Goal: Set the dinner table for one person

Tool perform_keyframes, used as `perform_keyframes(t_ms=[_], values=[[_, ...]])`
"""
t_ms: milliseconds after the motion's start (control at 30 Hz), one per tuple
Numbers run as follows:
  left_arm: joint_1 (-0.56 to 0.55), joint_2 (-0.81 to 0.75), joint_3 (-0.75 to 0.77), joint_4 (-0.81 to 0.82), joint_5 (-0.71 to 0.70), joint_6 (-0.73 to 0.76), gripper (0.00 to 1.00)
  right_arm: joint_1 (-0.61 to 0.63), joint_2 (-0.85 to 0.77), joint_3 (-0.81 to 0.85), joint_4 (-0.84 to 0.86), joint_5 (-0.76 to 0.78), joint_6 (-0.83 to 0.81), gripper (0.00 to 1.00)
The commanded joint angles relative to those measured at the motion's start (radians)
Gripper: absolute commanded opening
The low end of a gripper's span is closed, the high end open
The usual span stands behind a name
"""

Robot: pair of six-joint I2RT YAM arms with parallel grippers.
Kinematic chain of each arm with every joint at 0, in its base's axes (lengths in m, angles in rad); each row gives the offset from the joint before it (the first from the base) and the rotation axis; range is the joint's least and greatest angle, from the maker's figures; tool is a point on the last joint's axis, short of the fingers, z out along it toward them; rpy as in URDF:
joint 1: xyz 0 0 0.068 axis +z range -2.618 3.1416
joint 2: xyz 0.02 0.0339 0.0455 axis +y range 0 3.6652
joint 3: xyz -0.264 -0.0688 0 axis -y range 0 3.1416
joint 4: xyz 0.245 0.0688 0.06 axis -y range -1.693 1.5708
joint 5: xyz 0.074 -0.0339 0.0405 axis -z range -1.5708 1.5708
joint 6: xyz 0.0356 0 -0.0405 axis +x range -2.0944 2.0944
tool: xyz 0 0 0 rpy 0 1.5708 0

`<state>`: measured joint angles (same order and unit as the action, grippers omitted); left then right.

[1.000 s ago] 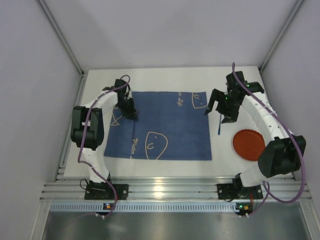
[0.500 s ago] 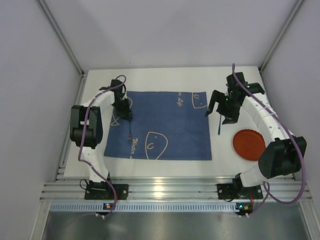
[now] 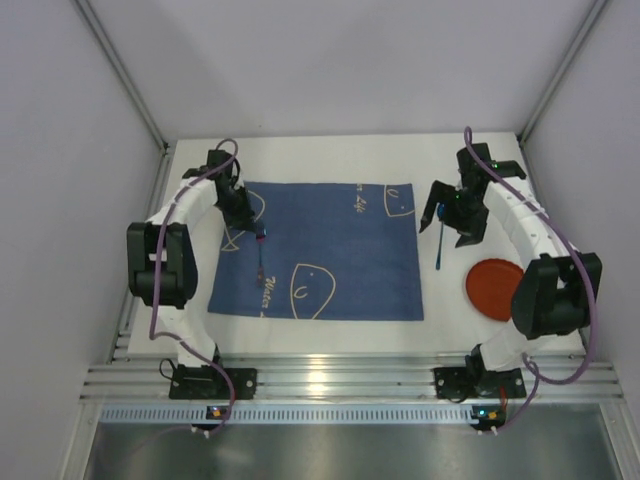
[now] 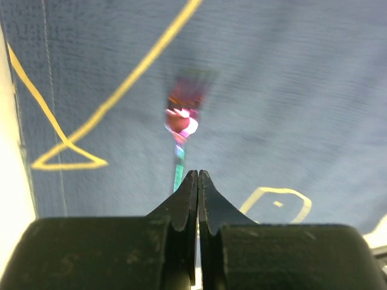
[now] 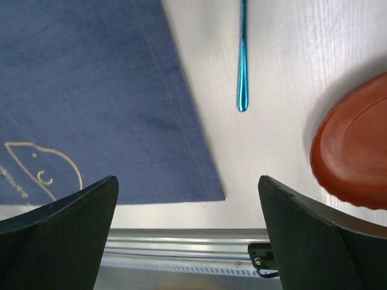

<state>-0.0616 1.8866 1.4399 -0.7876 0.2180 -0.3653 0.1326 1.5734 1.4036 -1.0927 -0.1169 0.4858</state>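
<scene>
A blue placemat (image 3: pixel 340 250) with line drawings lies in the middle of the white dinner table (image 3: pixel 330 150). On its left part rests an iridescent utensil (image 3: pixel 261 258) with a pink head (image 4: pixel 181 119) and a teal handle. My left gripper (image 3: pixel 242 215) hovers just beyond the utensil's far end, shut with nothing between its fingers (image 4: pixel 198 174). A slim blue utensil (image 3: pixel 438 250) lies on the table just right of the placemat (image 5: pixel 91 90). My right gripper (image 3: pixel 448 222) is open (image 5: pixel 187 181) over this blue utensil (image 5: pixel 242 60) and holds nothing.
A red-orange plate (image 3: pixel 497 290) sits on the table at the right, close to the blue utensil, and shows in the right wrist view (image 5: pixel 354 151). A ribbed aluminium rail (image 3: pixel 330 380) runs along the near edge. Grey walls enclose the table on three sides.
My left gripper has drawn back toward the far left corner of the placemat, uncovering the iridescent utensil lying there. The right arm has shifted only slightly.
</scene>
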Motion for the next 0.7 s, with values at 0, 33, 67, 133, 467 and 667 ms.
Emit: perform_keyframes(t_ms=[0, 33, 67, 133, 467, 667], values=[[-0.024, -0.161, 0.008, -0.013, 0.064, -0.046, 0.00, -0.039, 0.088, 0.061, 0.050, 0.077, -0.035, 1.00], [-0.039, -0.181, -0.007, -0.013, 0.066, -0.050, 0.00, -0.041, 0.132, 0.072, 0.062, 0.089, -0.042, 1.00], [-0.046, -0.220, -0.022, -0.013, 0.067, -0.057, 0.00, -0.042, 0.157, 0.083, 0.068, 0.108, -0.046, 1.00], [-0.063, -0.265, -0.079, -0.007, 0.075, -0.066, 0.00, -0.045, 0.232, 0.123, 0.082, 0.112, -0.055, 0.99], [-0.092, -0.523, -0.234, -0.030, 0.035, -0.075, 0.19, -0.070, 0.562, 0.388, 0.099, 0.149, -0.082, 0.74], [-0.090, -0.603, -0.271, -0.067, -0.025, -0.092, 0.45, -0.097, 0.658, 0.457, 0.100, 0.163, -0.085, 0.62]])
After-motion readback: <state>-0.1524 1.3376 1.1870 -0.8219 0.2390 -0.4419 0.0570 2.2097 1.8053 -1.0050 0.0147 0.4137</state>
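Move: The blue spoon's middle lies about 5 cm ahead of the right hand, 4 cm to its right and 13 cm below, with the bowl at the far end; the brown plate is roughly 9 cm back and 17 cm right, at the same depth. The left hand, shut, hovers over the fork's head: the fork's middle is some 8 cm back, 1 cm left and 5 cm below, and the blue mat's middle about 6 cm back and 16 cm right. Forward and down together, about 12 cm each, with a slight drift right, the right hand swoops to the spoon's bowl end, its fingers turning to point more steeply down and narrowing from wide open to around two-thirds. The left hand rises straight off the fork, then backs away while still climbing, some 10 cm up in all, tilting its tips forward and opening about halfway. ##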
